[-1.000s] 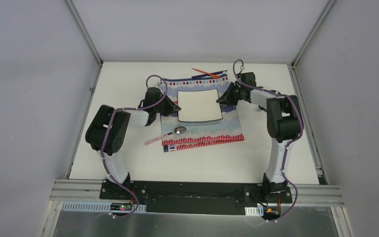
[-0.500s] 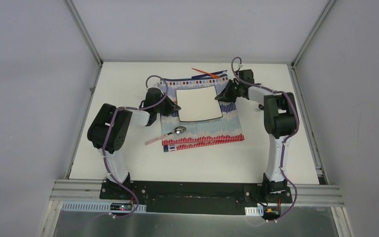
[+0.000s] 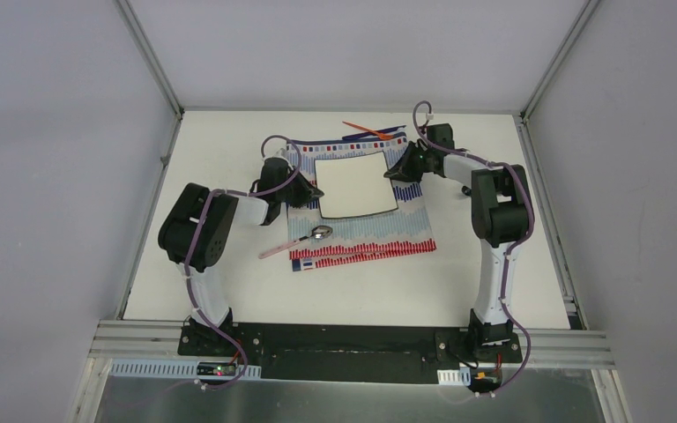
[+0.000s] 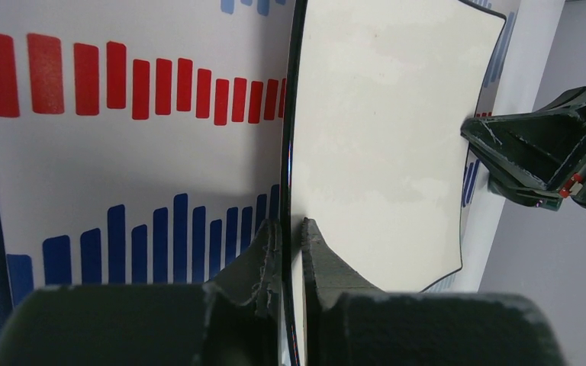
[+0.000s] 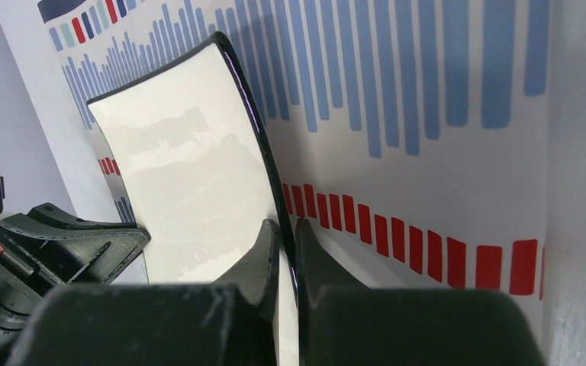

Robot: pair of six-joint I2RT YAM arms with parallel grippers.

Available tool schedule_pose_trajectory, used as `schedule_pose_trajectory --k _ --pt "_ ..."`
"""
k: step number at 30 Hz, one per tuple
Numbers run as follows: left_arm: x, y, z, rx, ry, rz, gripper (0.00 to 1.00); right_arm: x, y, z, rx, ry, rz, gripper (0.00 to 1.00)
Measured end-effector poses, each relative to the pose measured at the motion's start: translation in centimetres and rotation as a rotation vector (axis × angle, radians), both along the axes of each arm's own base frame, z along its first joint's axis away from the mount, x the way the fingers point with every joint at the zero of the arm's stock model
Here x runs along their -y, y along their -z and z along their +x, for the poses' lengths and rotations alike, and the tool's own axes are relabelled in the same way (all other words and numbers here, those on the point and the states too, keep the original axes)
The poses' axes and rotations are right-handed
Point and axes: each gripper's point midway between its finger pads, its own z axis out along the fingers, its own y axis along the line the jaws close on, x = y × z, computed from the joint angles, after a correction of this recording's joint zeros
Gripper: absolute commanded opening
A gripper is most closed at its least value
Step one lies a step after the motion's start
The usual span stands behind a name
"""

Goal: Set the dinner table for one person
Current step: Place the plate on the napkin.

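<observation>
A white square plate (image 3: 355,183) with a dark rim is held over the striped red-blue-white cloth (image 3: 379,233) on the dinner table (image 3: 494,282). My left gripper (image 3: 317,192) is shut on the plate's left edge, its jaws pinching the rim (image 4: 291,229). My right gripper (image 3: 390,175) is shut on the opposite edge (image 5: 286,229). Each wrist view shows the plate (image 4: 381,137) (image 5: 191,183) and the other gripper beyond it. A spoon (image 3: 321,233) with a pale pink handle lies on the cloth's near left part.
An orange stick-like utensil (image 3: 366,130) lies at the far edge of the cloth. Grey aluminium rails (image 3: 154,189) edge the table left and right, with grey walls around. Both arm bases stand at the near edge.
The plate's right side and the right gripper shifted slightly toward the far side, the right arm folding back. In the last half second nothing visibly moved.
</observation>
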Motion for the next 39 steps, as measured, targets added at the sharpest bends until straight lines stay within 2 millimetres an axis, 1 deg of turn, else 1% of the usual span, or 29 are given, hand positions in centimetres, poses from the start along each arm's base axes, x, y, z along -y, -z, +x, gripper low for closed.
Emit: schedule_pose_trajectory --k 2,4,7,8,11,21,25,27,32,35,39 --pt "0.0 0.0 0.0 0.001 0.001 0.001 0.23 0.0 0.0 0.0 0.000 -0.001 0.002 0.02" --pt "0.2 0.0 -0.1 0.005 0.009 0.008 0.36 -0.1 -0.1 -0.1 -0.002 -0.004 0.008 0.13" --pt "0.7 -0.1 -0.3 0.021 0.027 0.014 0.55 -0.1 -0.2 0.0 0.000 -0.003 0.016 0.22" --pt "0.9 -0.3 -0.2 0.030 0.031 0.011 0.58 -0.2 -0.1 0.0 -0.004 -0.002 0.016 0.26" --pt "1.4 -1.0 -0.2 0.051 0.043 0.001 0.65 -0.3 0.4 -0.2 -0.024 0.003 0.019 0.31" --pt "1.7 -1.3 -0.5 0.063 0.062 0.016 0.67 -0.5 0.2 -0.2 -0.027 0.006 0.031 0.33" --pt "1.5 -1.4 -1.0 0.046 0.069 0.031 0.68 -0.5 0.2 -0.1 -0.028 0.009 0.034 0.33" --pt "1.4 -1.5 -1.6 0.029 0.074 0.044 0.69 -0.5 0.2 -0.1 -0.029 0.010 0.035 0.33" --pt "0.6 -2.1 -2.9 -0.001 0.074 0.100 0.70 -0.6 0.1 -0.1 -0.030 0.011 0.036 0.33" --pt "-0.1 -2.7 -3.3 0.002 0.063 0.135 0.70 -0.6 0.1 -0.1 -0.031 0.011 0.036 0.33" --pt "-1.1 -2.9 -3.4 -0.001 0.032 0.182 0.69 -0.5 0.0 -0.1 -0.033 0.010 0.030 0.34"
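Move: The plate is down on the napkin, with both shut grippers still pinching opposite rims. Its middle lies about 7 cm to the left hand's right and 3 cm ahead, and about 7 cm to the right hand's left and 4 cm back. From the left hand the spoon's middle is some 11 cm back and 6 cm left. From the right hand the orange fork is about 11 cm ahead and 5 cm left, the knife beside it about 11 cm ahead and 3 cm left. The left gripper opens wide to let go of the plate's left rim, easing a centimetre or two to the right and slightly up, then draws back about 3.5 cm towards the spoon side while rising to about 3 cm above its start, its left side rolling up some 10 degrees. The right hand stays in place at the right rim and opens only about a third of the way, its fingers still straddling the rim instead of pulling away. ##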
